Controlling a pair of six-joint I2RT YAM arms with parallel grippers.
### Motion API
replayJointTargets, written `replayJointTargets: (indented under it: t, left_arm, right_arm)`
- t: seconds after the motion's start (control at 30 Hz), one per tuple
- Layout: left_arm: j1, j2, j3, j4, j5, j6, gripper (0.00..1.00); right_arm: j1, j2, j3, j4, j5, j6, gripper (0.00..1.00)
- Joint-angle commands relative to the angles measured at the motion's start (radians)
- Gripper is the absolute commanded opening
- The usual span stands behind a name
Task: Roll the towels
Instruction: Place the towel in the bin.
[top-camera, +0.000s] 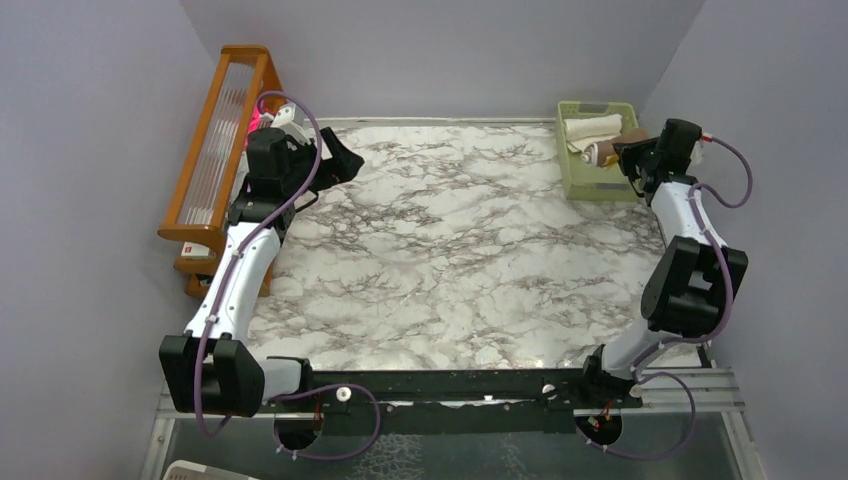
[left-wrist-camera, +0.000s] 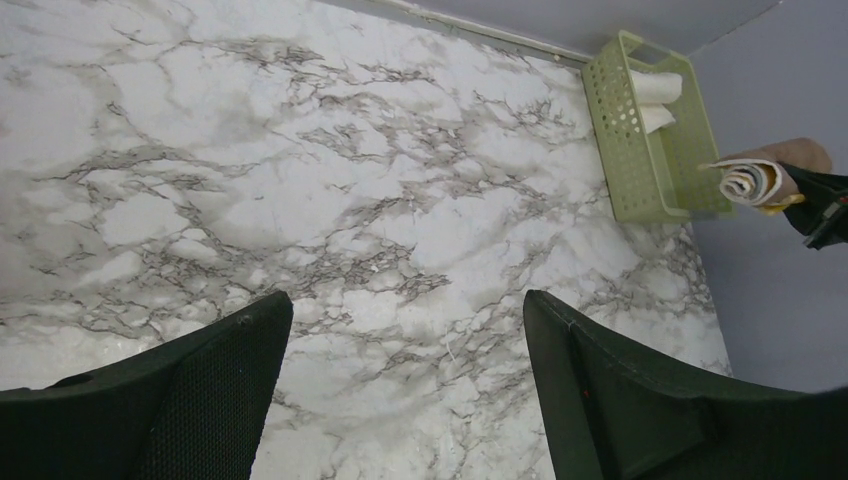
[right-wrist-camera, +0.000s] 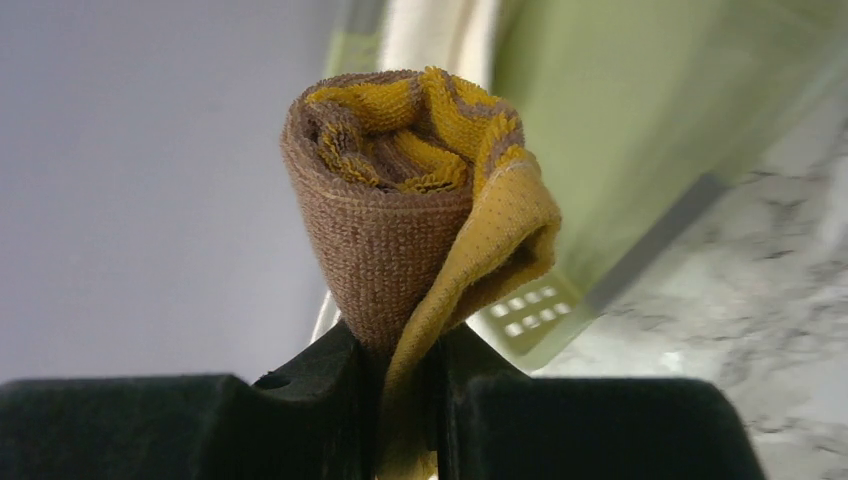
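Observation:
My right gripper (right-wrist-camera: 405, 372) is shut on the lower end of a rolled towel (right-wrist-camera: 420, 200), brown on the outside with mustard yellow cloth wound inside and a yellow flap hanging down. In the top view that towel roll (top-camera: 610, 149) hangs over the pale green basket (top-camera: 575, 170) with the right gripper (top-camera: 634, 156) beside it. A cream-white rolled towel (top-camera: 592, 128) lies in the basket. My left gripper (left-wrist-camera: 408, 330) is open above bare marble, with nothing between its fingers. From the left wrist I see the held roll (left-wrist-camera: 758, 180) to the right of the basket (left-wrist-camera: 640, 160).
A wooden rack (top-camera: 215, 150) stands along the left wall, right beside the left gripper (top-camera: 335, 160). The basket sits in the far right corner against the walls. The marble tabletop (top-camera: 450, 250) stretches between the two arms.

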Motion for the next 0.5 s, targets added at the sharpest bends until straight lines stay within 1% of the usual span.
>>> replayJointTargets:
  t: [0.0,0.1,0.33,0.47]
  left_arm:
    - [0.013,0.019,-0.006,-0.033,0.099,0.030,0.89]
    - [0.015,0.033,-0.004,-0.035,0.117,0.026,0.89]
    - [0.017,0.043,-0.013,-0.036,0.131,0.023,0.89]
    - [0.018,0.064,-0.015,-0.039,0.135,0.020,0.89]
  right_arm:
    - [-0.049,0.119,0.112,-0.107,0.039,0.059,0.01]
    - [-0.054,0.212,0.194,-0.147,0.044,0.046,0.01]
    - [-0.054,0.391,0.339,-0.148,0.082,0.025,0.01]
    - [-0.054,0.498,0.457,-0.195,0.095,0.008,0.01]
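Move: The right hand holds the rolled brown towel above the near part of the bin. The bin's middle lies about 9 cm ahead of that hand, 4 cm to its right and 13 cm below. The white towels in the bin are some 13 cm ahead, level sideways and about 13 cm down; the bin's near rim is roughly 4 cm back, 3 cm right and 9 cm down. From the left hand, the bin is about 15 cm ahead, 62 cm right and 20 cm lower. Still pinching the brown towel roll, the right hand lowers it towards the bin, about 9 cm down, 6 cm forward and 5 cm right: first a quick drop with a shift to the right, then slower and more forward. Its fingers tip down some 12 degrees and stay closed. The empty left hand sinks about 2.5 cm, still wide open. ##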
